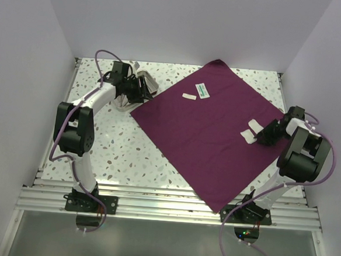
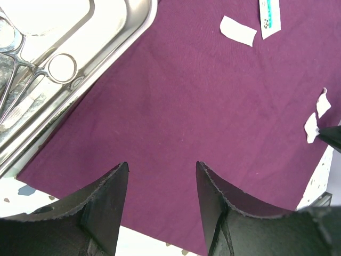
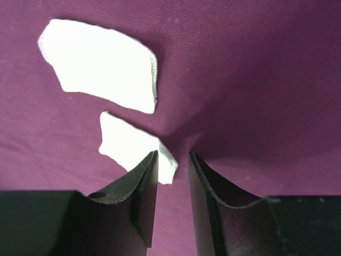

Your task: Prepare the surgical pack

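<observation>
The plum-purple cloth (image 1: 205, 136) lies spread flat as a diamond on the table. The steel tray (image 2: 114, 45) sits at its left corner and overlaps the edge. Silver scissors or forceps (image 2: 61, 66) lie inside it. My left gripper (image 2: 162, 164) hovers open over that corner of the cloth, with nothing between its fingers. Two white gauze pads lie near the right corner, a larger one (image 3: 101, 66) and a smaller one (image 3: 125, 141). My right gripper (image 3: 173, 153) is down on the cloth, jaws a narrow gap apart. The smaller pad's corner lies in that gap, where the cloth puckers.
A white slip (image 1: 189, 96) and a green-and-white packet (image 1: 203, 90) lie on the cloth's far part. White walls enclose the speckled table (image 1: 122, 154) on three sides. An aluminium rail (image 1: 171, 207) runs along the near edge.
</observation>
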`<state>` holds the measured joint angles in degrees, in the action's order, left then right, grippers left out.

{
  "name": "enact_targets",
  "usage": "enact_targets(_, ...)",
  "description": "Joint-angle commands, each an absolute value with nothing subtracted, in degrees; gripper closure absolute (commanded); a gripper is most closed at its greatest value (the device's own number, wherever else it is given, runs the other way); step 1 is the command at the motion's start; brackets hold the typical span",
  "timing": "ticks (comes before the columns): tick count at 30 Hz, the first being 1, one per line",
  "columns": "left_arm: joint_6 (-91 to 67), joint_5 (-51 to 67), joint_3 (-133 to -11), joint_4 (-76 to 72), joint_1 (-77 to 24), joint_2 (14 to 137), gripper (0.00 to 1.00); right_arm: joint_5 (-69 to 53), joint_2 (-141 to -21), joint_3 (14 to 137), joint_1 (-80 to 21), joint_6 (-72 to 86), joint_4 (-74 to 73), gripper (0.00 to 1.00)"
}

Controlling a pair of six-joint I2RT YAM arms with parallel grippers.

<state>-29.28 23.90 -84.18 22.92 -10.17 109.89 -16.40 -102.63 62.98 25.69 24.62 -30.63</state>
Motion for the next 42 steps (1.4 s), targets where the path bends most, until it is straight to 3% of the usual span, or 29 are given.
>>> enact_targets(1, -27.6, 25.3, -86.0, 22.1, -10.4, 110.3, 0.42, -17.1, -104.1, 63.5, 25.8, 24.9, -28.0, 0.67)
enact_targets(8, -27.2, 25.4, -86.6, 22.2, -10.4, 111.1, 0.43, -17.9, -105.6, 64.9, 25.6, 25.0, -28.1, 0.74)
enact_targets(12, -27.1, 25.6, -87.0, 22.3, -10.4, 111.7, 0.43, -19.4, -106.0, 65.6, 25.2, 25.0, -28.1, 0.85)
enact_targets(14, -27.1, 25.6, -87.2, 22.4, -10.4, 111.9, 0.43, -20.0, -105.6, 65.8, 24.8, 25.1, -27.9, 0.98)
enact_targets(15, -27.1, 25.7, -87.3, 22.4, -10.4, 112.2, 0.43, -21.3, -105.2, 65.7, 24.7, 25.4, -27.6, 1.0)
enact_targets(25, -27.9, 26.5, -87.8, 22.1, -10.4, 113.7, 0.44, -27.6, -99.8, 67.0, 24.7, 30.5, -20.5, 1.0)
enact_targets(42, -27.6, 26.3, -88.4, 22.3, -10.4, 114.4, 0.44, -30.8, -105.3, 71.7, 24.7, 35.6, -15.4, 1.0)
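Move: The nearer gauze pad lies about 4 cm left and 1 cm ahead of the right hand, its near edge already between the open fingertips, some 1 cm below. The farther gauze pad lies roughly 6 cm ahead and 1 cm left of that hand, also flat on the cloth. From the left hand the nearer gauze pad is about 50 cm to the right, 11 cm back and 10 cm lower. The right fingers pinch the nearer gauze pad's edge shut, then carry it about 9 cm forward and 7 cm up. ##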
